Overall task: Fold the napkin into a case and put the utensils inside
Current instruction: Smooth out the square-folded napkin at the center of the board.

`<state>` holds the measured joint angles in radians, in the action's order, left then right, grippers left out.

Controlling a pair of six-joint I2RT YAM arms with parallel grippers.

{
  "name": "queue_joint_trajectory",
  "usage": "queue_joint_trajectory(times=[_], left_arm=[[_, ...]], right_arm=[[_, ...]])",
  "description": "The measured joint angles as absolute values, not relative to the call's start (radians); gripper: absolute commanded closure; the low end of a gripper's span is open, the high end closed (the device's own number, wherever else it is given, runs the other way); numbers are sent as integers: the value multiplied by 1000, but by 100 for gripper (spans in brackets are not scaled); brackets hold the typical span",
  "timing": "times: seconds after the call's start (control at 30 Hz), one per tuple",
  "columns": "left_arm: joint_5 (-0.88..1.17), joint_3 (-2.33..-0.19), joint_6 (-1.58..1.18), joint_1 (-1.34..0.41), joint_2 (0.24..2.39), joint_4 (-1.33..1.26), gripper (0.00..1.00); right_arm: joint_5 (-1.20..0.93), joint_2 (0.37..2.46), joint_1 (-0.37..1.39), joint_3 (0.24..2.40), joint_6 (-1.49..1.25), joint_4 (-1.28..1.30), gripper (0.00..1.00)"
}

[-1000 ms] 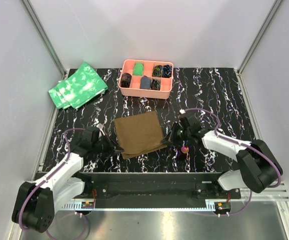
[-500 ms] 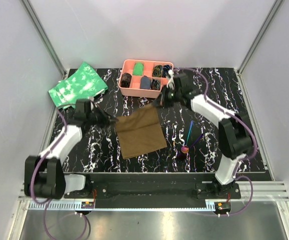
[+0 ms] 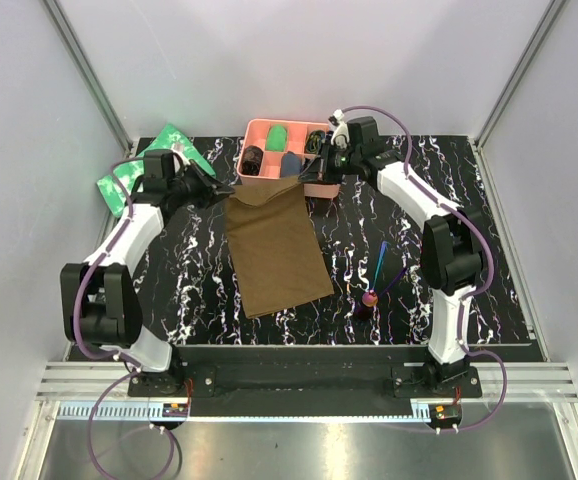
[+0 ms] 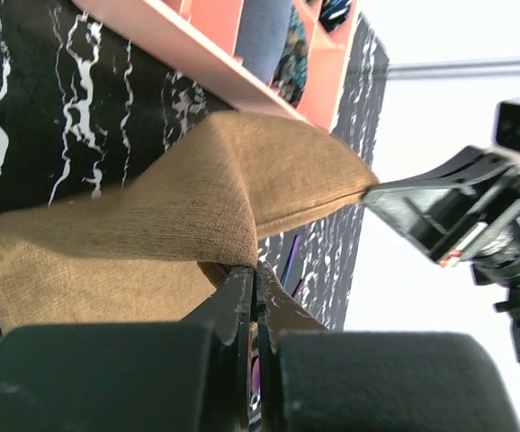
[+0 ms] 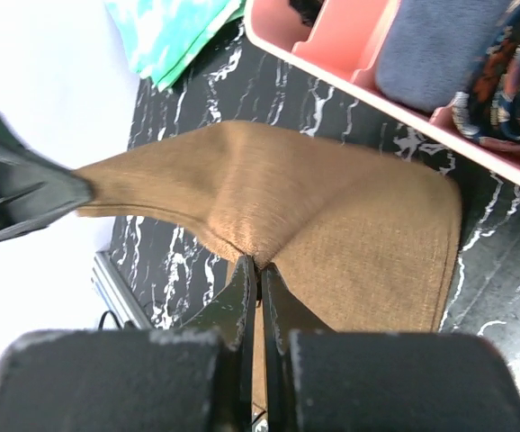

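Note:
The brown napkin (image 3: 277, 250) lies mid-table, and its far edge is raised and slack just in front of the pink tray. My left gripper (image 3: 219, 192) is shut on the far-left corner. My right gripper (image 3: 315, 181) is shut on the far-right corner. In the left wrist view the napkin (image 4: 197, 202) runs slack from my gripper (image 4: 254, 267) to the right gripper (image 4: 377, 192). In the right wrist view the napkin (image 5: 350, 207) spreads from my gripper (image 5: 259, 261) toward the left gripper (image 5: 82, 192). The utensils (image 3: 381, 262) lie to the napkin's right, one with a pink-red end (image 3: 369, 298).
The pink compartment tray (image 3: 271, 183) holds rolled cloths at the back, right behind both grippers; its wall (image 4: 188, 49) and its rim (image 5: 332, 54) show close in the wrist views. Green mottled cloths (image 3: 161, 160) lie at the back left.
Both arms have swung from the napkin's near side to its far side by the tray. The napkin's far edge now stands raised and slack farther back between the grippers.

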<state>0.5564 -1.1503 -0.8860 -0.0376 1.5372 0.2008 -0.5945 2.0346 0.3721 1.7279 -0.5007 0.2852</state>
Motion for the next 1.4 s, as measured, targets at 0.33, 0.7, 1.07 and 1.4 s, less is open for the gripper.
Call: queue_joint_trajectory(times=[0.33, 0.7, 1.07, 1.4], left_arm=[[580, -922, -842, -46, 1423, 207, 100], [564, -526, -910, -244, 1170, 156, 100], [542, -359, -947, -281, 1105, 130, 100], [557, -317, -977, -282, 1001, 134, 100]], right_arm=[[-651, 2008, 372, 1634, -489, 299, 100], [-667, 1790, 372, 1143, -476, 330, 100], [-675, 1689, 372, 942, -475, 282, 100], [-691, 1655, 372, 841, -479, 253, 100]])
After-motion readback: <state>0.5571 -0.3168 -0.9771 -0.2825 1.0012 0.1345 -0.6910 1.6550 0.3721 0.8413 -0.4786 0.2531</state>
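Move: Both hands already hold the napkin's far edge aloft; its near edge lies some 25 cm back, 15 right and 17 below the left hand, and 27 back, 3 left and 16 below the right. From the left hand, the organizer box is about 10 ahead and 15 right, the green cloth 8 ahead and 17 left. The utensils lie some 21 back and 18 right of the right hand. Both hands, still pinching the napkin, sweep some 22 cm back and 14 down towards its near edge. ##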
